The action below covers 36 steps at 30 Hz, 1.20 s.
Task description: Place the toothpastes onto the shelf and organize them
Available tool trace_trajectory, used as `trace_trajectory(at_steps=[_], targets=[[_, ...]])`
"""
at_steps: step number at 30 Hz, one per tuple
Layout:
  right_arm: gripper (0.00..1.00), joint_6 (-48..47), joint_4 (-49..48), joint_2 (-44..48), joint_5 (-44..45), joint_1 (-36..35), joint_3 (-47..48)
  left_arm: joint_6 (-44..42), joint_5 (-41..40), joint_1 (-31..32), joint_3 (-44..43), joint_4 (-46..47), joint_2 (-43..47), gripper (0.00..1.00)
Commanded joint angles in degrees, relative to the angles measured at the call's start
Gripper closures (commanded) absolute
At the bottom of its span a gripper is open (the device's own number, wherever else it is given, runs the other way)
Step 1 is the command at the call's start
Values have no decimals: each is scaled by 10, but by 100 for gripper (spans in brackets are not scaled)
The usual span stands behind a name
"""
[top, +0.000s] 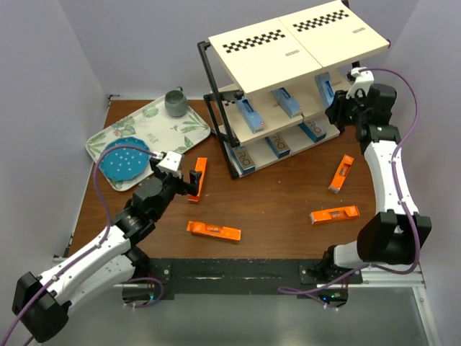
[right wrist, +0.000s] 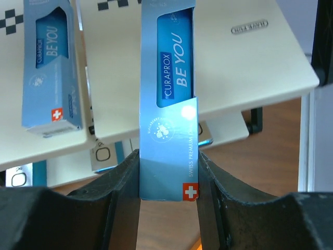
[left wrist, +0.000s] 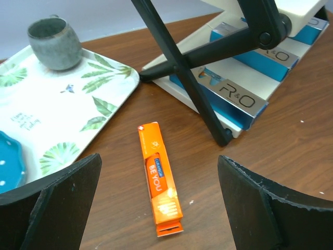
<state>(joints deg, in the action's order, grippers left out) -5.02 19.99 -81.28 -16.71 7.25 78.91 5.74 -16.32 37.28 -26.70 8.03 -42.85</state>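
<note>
The shelf [top: 288,50] stands at the back right. Its middle tier carries blue toothpastes [top: 250,115], and silver-and-blue ones [top: 278,146] lie on the bottom tier. My right gripper [right wrist: 167,156] is shut on the lower end of a blue toothpaste [right wrist: 167,104] that it holds just above the middle board [right wrist: 244,62], beside another blue one [right wrist: 52,73]. Several orange toothpastes lie on the table [top: 213,230] [top: 334,215] [top: 341,173]. My left gripper [left wrist: 158,159] hangs open over one more orange toothpaste [left wrist: 158,178], which lies lengthwise between the fingers without touching them.
A leaf-patterned tray [top: 148,130] at the back left holds a grey cup [top: 175,102] and a blue dotted plate [top: 124,160]. The shelf's black frame leg [left wrist: 203,99] comes down just right of the orange carton under my left gripper. Walls close in both sides.
</note>
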Motion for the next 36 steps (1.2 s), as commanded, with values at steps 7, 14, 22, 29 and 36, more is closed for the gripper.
trace_trajectory(at_steps=[7,14,22,29,36], targets=[[60,-53,-108,-76,-90,13,68,-43,-44,-5,13,60,29,2],[57,-68,-111,-133,-90,13,103,-49,-54,-5,12,63,7,2],[41,-90,-93,-158,-77,14,128,-52,-68,-6,12,63,-1,1],[34,-69,-123,-122,-77,22,80,-49,-67,-6,13,62,-10,1],[38,-41,-151,-93,-103,30,28,-48,-64,-7,12,61,-16,1]])
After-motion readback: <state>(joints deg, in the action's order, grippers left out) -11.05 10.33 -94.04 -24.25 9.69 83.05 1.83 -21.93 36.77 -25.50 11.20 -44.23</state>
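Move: The blue toothpaste box in my right hand goes to the middle shelf's right board; the spot for its middle is about 14 cm ahead, 2 cm left and 4 cm below my right hand. On that level, one blue box lies 8 cm ahead and 10 cm left, another 4 cm ahead and 20 cm left. A silver-topped box on the lower shelf is 10 cm ahead, 1 cm left, some 16 cm down. From my idle left hand the spot is roughly 31 cm ahead, 40 cm right and 5 cm up. With my right hand I slide the held box about 8 cm forward over the right board, sinking some 3 cm and turning slightly counter-clockwise to lay it down. Then I open my fingers partway, let go of its near end and start drawing straight back, 1 to 2 cm. My left hand, still wide open, bobs up and down and shifts about 2 cm left. ##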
